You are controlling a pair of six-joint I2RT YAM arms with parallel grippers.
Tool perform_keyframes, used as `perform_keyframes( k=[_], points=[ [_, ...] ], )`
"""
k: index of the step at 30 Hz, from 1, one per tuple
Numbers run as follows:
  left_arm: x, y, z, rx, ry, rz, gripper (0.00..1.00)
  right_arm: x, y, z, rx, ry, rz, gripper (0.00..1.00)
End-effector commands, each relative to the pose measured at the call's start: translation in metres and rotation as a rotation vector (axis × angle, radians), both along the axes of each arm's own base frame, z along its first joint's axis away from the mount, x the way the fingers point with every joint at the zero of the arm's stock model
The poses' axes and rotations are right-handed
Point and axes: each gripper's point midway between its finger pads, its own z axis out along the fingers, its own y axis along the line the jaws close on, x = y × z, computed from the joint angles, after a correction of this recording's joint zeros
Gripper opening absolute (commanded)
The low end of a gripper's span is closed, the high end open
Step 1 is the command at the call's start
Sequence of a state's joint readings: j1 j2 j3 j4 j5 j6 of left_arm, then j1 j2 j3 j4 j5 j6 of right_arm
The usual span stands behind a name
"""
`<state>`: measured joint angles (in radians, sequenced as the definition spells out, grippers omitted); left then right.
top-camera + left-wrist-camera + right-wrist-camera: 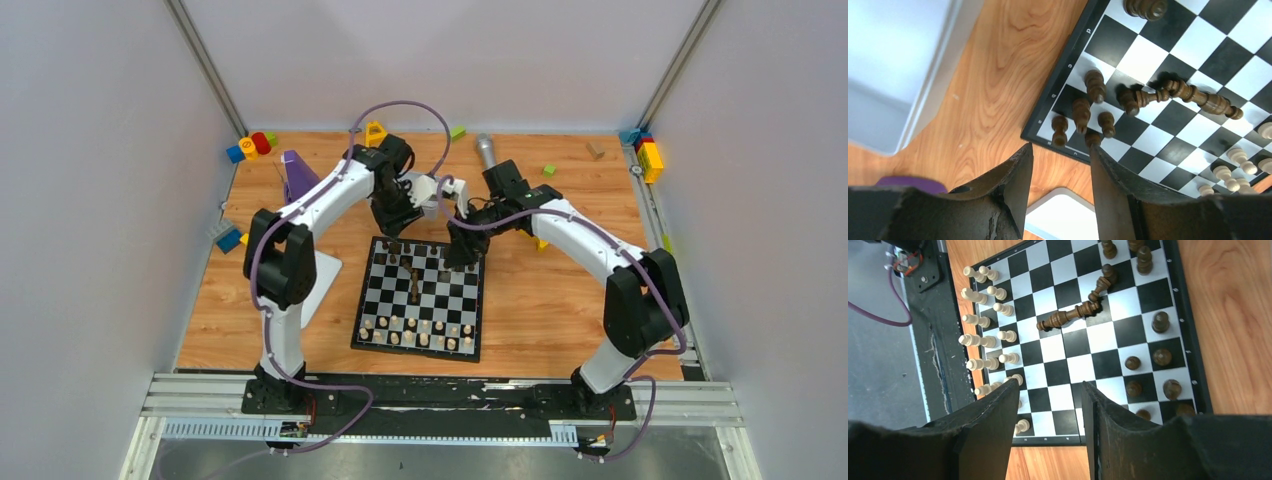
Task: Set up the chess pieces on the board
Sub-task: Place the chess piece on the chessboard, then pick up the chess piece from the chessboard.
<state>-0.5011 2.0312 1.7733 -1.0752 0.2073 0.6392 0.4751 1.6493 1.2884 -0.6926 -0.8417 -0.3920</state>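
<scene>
The checkered board [470, 345] lies mid-table. Beige chess pieces [420, 330] stand in two rows along its near edge. Dark chess pieces [1083, 112] cluster at the far left corner, and more dark ones [1162, 357] stand on the far right squares. Two dark pieces lie toppled [1068, 316] in the middle squares. My left gripper [1061, 147] hovers open over that far left corner with nothing between its fingers; one dark pawn [1093, 137] stands right at the right fingertip. Over the board's far right part my right gripper [1050, 384] is open and holds nothing.
A white lid [322, 278] lies left of the board, partly under the left arm. Coloured toy blocks [250, 146] sit at the back left and more blocks [648, 155] at the back right. A purple cone [297, 175] stands and a grey cylinder [485, 150] lies behind the arms.
</scene>
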Motion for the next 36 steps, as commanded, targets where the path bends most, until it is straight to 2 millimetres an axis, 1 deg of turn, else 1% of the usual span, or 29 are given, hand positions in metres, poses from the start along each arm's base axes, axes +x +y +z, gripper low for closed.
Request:
perform_keyframes(
  k=[1,2,3,4,5,6,7,8,9,10,11,12,13,14,15,16,17,18,19,21,27,31,33,36],
  points=[
    [0.003,0.015,0.063,-0.106,-0.154,0.087,0.54,0.001,0.024,-0.020,-0.093,-0.081,-0.016,0.51],
    [0.003,0.025,0.070,-0.126,-0.181,0.113,0.54,0.000,0.029,-0.024,-0.111,-0.088,-0.021,0.51],
    [0.001,0.028,0.074,-0.145,-0.187,0.131,0.54,-0.001,0.034,-0.028,-0.127,-0.093,-0.029,0.51],
    [0.001,0.040,0.081,-0.165,-0.219,0.163,0.55,-0.001,0.039,-0.031,-0.140,-0.093,-0.035,0.51],
    [0.000,0.046,0.086,-0.181,-0.231,0.187,0.55,-0.001,0.044,-0.034,-0.148,-0.093,-0.043,0.52],
    [0.000,0.059,0.092,-0.196,-0.260,0.220,0.56,-0.001,0.050,-0.039,-0.161,-0.089,-0.052,0.53],
    [-0.003,0.066,0.091,-0.199,-0.261,0.244,0.56,-0.001,0.055,-0.041,-0.169,-0.091,-0.059,0.53],
    [0.000,0.076,0.104,-0.218,-0.307,0.276,0.58,-0.001,0.060,-0.044,-0.180,-0.091,-0.067,0.53],
    [-0.001,0.082,0.103,-0.224,-0.320,0.297,0.58,0.000,0.065,-0.049,-0.199,-0.100,-0.078,0.54],
    [-0.002,0.093,0.115,-0.236,-0.359,0.328,0.60,0.001,0.069,-0.052,-0.212,-0.105,-0.086,0.54],
    [-0.001,0.098,0.115,-0.241,-0.376,0.352,0.62,0.002,0.074,-0.054,-0.222,-0.112,-0.094,0.54],
    [-0.002,0.108,0.126,-0.250,-0.419,0.380,0.65,0.003,0.078,-0.058,-0.234,-0.114,-0.103,0.54],
    [-0.002,0.111,0.125,-0.259,-0.436,0.403,0.68,0.003,0.081,-0.061,-0.246,-0.114,-0.109,0.54],
    [-0.004,0.119,0.136,-0.265,-0.480,0.427,0.74,0.005,0.085,-0.064,-0.258,-0.115,-0.119,0.54],
    [-0.003,0.123,0.134,-0.269,-0.497,0.449,0.77,0.005,0.087,-0.067,-0.267,-0.114,-0.123,0.54],
    [-0.006,0.128,0.143,-0.271,-0.534,0.462,0.82,0.005,0.089,-0.070,-0.275,-0.112,-0.128,0.54],
    [-0.007,0.130,0.141,-0.273,-0.546,0.473,0.84,0.006,0.091,-0.072,-0.281,-0.109,-0.134,0.54],
    [-0.010,0.133,0.149,-0.277,-0.578,0.484,0.87,0.006,0.092,-0.074,-0.285,-0.106,-0.136,0.54],
    [-0.010,0.135,0.150,-0.280,-0.589,0.496,0.89,0.006,0.094,-0.076,-0.291,-0.102,-0.141,0.54],
    [-0.012,0.139,0.150,-0.281,-0.597,0.515,0.92,0.006,0.095,-0.081,-0.306,-0.098,-0.151,0.55],
    [-0.014,0.140,0.148,-0.282,-0.586,0.527,0.93,0.007,0.095,-0.097,-0.358,-0.091,-0.172,0.54],
    [-0.014,0.138,0.149,-0.292,-0.583,0.522,0.93,0.007,0.091,-0.105,-0.399,-0.105,-0.180,0.53],
    [-0.014,0.137,0.150,-0.296,-0.580,0.519,0.93,0.007,0.088,-0.109,-0.421,-0.116,-0.180,0.51],
    [-0.015,0.135,0.150,-0.305,-0.575,0.513,0.93,0.006,0.080,-0.111,-0.444,-0.136,-0.182,0.45]
  ],
)
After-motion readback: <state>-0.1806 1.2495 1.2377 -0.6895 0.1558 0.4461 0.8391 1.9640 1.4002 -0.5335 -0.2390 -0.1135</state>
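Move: The right hand's target, the larger fallen dark piece, lies about 8 cm to its left, neither farther out nor nearer, and some 12 cm below. The small fallen dark piece lies about 3 cm beyond it and 2 cm farther left, the standing dark pawn about 5 cm beyond it and 2 cm left; the nearest white pawn stands 7 cm back of it. From the left hand the larger fallen piece lies 10 cm back, 4 cm right and 6 cm below. As the empty left hand clears out, rising and swinging left about 14 cm each way, tilting back and spreading its fingers wide, the right hand comes in over the board. It sinks some 11 cm while going 8 cm left, bowing 2 cm back and forward again, and tips its fingers steeper by about 25 degrees until the half-open fingers straddle the larger fallen piece; a touch can't be made out. ##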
